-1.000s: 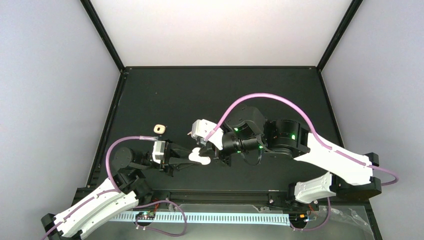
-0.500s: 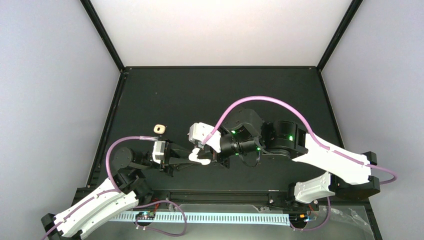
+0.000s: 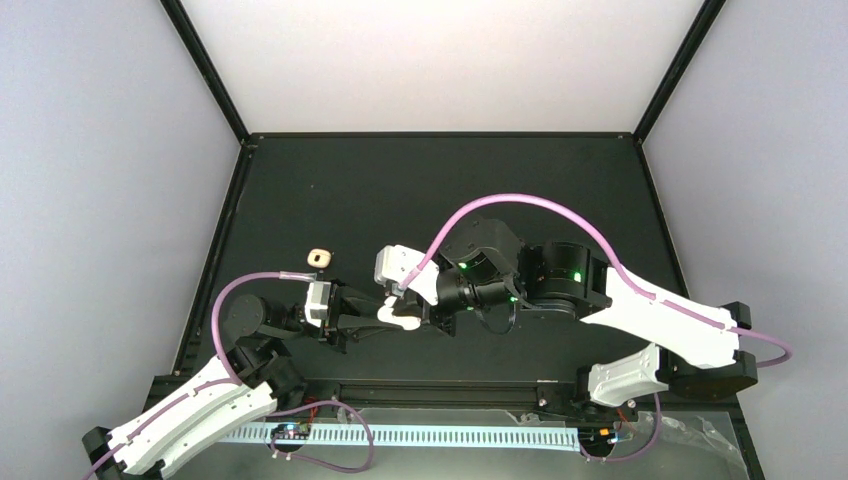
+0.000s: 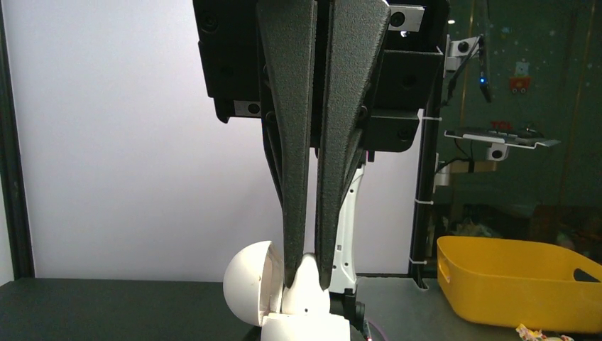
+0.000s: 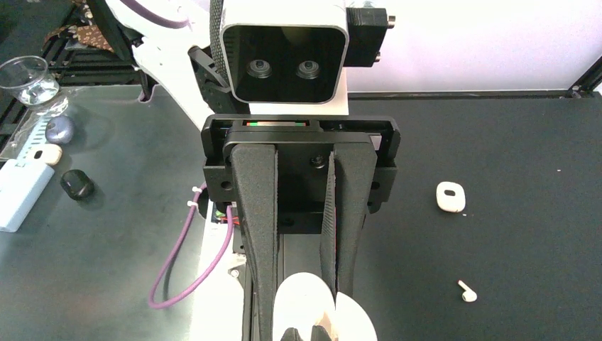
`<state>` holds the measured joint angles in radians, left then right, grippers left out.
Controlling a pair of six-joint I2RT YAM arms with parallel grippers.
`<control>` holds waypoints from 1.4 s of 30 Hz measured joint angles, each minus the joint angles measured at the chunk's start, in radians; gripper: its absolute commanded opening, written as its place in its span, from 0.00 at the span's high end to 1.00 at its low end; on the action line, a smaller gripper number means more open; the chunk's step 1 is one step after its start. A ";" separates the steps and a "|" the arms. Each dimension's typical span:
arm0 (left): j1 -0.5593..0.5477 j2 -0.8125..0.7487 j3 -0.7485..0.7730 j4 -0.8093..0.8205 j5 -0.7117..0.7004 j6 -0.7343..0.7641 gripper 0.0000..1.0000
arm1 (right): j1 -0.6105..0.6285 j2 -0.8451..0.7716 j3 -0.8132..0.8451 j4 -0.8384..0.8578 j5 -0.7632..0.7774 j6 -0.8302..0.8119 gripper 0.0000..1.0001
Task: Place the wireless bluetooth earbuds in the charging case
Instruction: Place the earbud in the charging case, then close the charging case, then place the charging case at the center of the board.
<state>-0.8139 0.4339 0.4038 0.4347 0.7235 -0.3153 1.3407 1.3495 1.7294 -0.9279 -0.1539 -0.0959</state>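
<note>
The white charging case (image 3: 398, 318) hangs above the table with my left gripper (image 3: 386, 316) shut on its body (image 5: 304, 314). The lid (image 4: 245, 277) stands open to one side. In the left wrist view my right gripper (image 4: 307, 284) comes down from above. Its jaws are shut on a white earbud (image 4: 307, 298) whose rounded end rests at the case body (image 4: 305, 331). Only the right gripper's (image 5: 303, 335) dark tips show in its own view, over the case. Another white earbud (image 5: 466, 290) lies loose on the black table.
A second small case (image 3: 319, 257), closed, lies on the table left of centre, also seen in the right wrist view (image 5: 450, 197). A yellow bin (image 4: 511, 280) stands beyond the table. A glass beaker (image 5: 25, 78) and a black knob (image 5: 76, 185) sit off its near side.
My right arm has slid left and slightly nearer, bringing its shut gripper onto the case. The left arm and the case have stayed put.
</note>
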 measured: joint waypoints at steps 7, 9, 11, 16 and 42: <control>0.000 0.000 0.000 0.000 0.000 -0.001 0.98 | 0.006 0.011 0.000 0.006 0.001 0.000 0.98; 0.000 0.000 0.000 0.000 0.001 -0.001 0.98 | 0.008 0.012 0.000 0.006 0.003 0.000 0.93; 0.000 0.000 0.000 0.000 0.002 -0.001 0.99 | 0.011 0.014 0.000 0.006 0.010 0.001 0.87; 0.000 0.000 0.000 0.000 0.001 -0.002 0.98 | 0.018 0.015 0.000 0.007 0.022 0.005 0.79; 0.000 -0.001 0.002 0.011 -0.014 -0.024 0.98 | -0.051 -0.168 -0.189 0.182 0.269 0.133 0.61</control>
<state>-0.8139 0.4328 0.4053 0.4461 0.7090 -0.3389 1.2896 1.1812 1.5406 -0.7460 0.1150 0.0368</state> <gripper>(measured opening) 0.222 0.380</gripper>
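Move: The right fingertips are shut at the earbud in the mouth of the open charging case, whose middle is about 2 cm below, 1 cm left and 1 cm back. On the table, some 32 cm below, a loose earbud lies about 21 cm ahead and 6 cm left, another 21 cm ahead and 1 cm right, and a beige case 23 cm ahead and 20 cm left. The left hand still holds the charging case, middle about 2 cm to its right and 1 cm above. The right fingers open, rise about 7 cm rightward and forward off the charging case, then dip some 5 cm. ##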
